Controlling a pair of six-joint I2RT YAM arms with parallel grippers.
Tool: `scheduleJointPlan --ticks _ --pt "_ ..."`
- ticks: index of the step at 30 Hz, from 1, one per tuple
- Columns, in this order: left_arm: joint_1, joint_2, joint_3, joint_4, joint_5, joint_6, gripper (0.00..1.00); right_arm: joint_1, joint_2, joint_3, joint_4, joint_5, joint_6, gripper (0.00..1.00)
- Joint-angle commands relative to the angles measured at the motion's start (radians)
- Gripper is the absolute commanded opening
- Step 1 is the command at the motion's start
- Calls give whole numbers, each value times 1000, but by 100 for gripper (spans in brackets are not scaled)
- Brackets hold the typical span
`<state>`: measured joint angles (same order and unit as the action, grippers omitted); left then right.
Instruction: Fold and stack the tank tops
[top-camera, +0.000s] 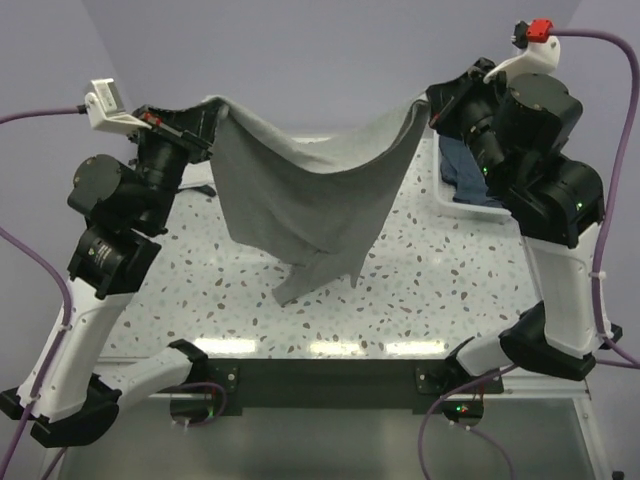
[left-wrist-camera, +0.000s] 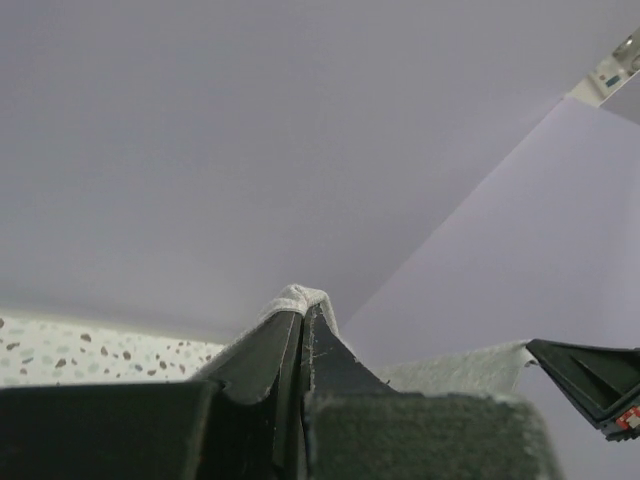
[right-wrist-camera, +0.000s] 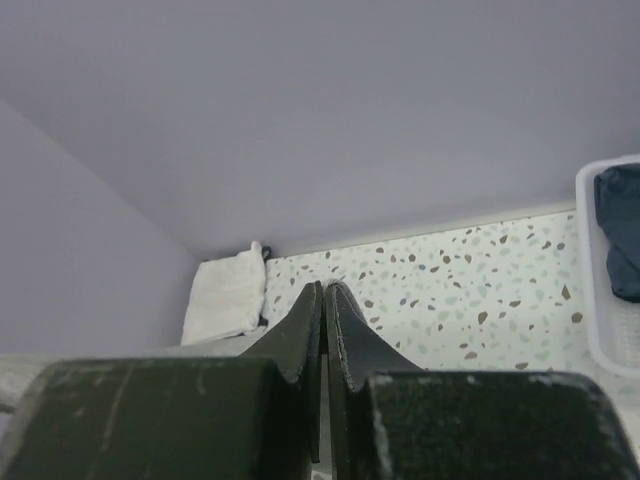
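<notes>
The grey tank top (top-camera: 300, 200) hangs in the air, stretched between my two grippers, and its lower end droops to the speckled table (top-camera: 450, 290). My left gripper (top-camera: 208, 128) is shut on its left top corner; a fold of grey cloth (left-wrist-camera: 297, 295) sticks out past the closed fingertips (left-wrist-camera: 318, 335). My right gripper (top-camera: 432, 105) is shut on its right top corner, with a sliver of cloth at the tips in the right wrist view (right-wrist-camera: 324, 290). The white tank top (right-wrist-camera: 225, 295) lies folded at the table's far left corner, a navy edge showing.
A white slatted basket (top-camera: 445, 203) stands at the far right of the table, holding dark blue cloth (top-camera: 470, 175); it also shows in the right wrist view (right-wrist-camera: 600, 330). A lilac wall (top-camera: 320, 50) closes the back.
</notes>
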<state>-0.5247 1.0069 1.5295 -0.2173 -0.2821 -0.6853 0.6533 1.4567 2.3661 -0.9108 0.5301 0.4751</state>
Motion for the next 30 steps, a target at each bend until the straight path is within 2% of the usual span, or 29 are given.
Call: scheduleJointPlan --ticks 1,5,9,12,13,15,16,17,19,20,25,27,28,29,30 --pt "5 10 115 73 -31 85 0 -6 -50 90 48 34 -92 0" --pt "5 36 194 91 -49 125 0 -6 -78 76 105 51 -121 0" --pt "5 99 222 90 -62 141 0 -7 -27 0 131 30 -139 0" --pt "12 169 221 107 -54 145 0 -67 69 -7 142 -60 -130 0" --pt "21 212 222 116 -39 144 0 -96 108 4 135 -149 -116 0" --pt "98 271 238 131 67 121 0 -194 169 24 147 -261 -72 0" --pt "141 335 250 139 133 69 0 -219 235 25 186 -382 -63 0" --pt "216 372 257 168 275 38 0 -239 267 34 203 -428 -46 0" --pt "267 493 284 202 397 -25 0 -288 345 96 252 -528 -41 0" --pt "284 539 325 252 502 -33 0 -302 428 125 266 -594 -30 0" --pt "383 884 561 341 696 -135 0 -362 628 243 487 -705 10 0" --pt "414 1005 766 372 759 -175 0 -379 708 321 536 -688 17 0" --pt "425 1139 872 377 787 -225 0 -385 718 334 590 -685 17 0" --pt "434 1194 1049 453 831 -264 0 -389 717 334 630 -683 28 0" --pt "451 1228 1101 505 840 -305 0 -396 684 309 670 -670 28 0"
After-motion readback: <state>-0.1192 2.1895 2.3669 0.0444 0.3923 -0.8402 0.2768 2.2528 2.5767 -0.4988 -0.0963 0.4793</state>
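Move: Both hands already hold the grey tank top high up. The bare far middle of the table lies about 32 cm ahead of the left hand, 15 cm to its right and 55 cm below; the folded white stack is 32 cm ahead, 23 cm to its left. From the right hand that spot is some 29 cm ahead, 14 cm left and 57 cm below; the basket is about 27 cm ahead and 26 cm right. Keeping their pinches on the grey tank top's two upper corners, both hands first lift a little more, easing back slightly, with the fingers tipping up. Then they fling it fast outward, ending roughly 30 cm ahead of their start, and sink some 20 cm from the peak towards the far middle of the table, closing in on each other and turning slightly inward. ##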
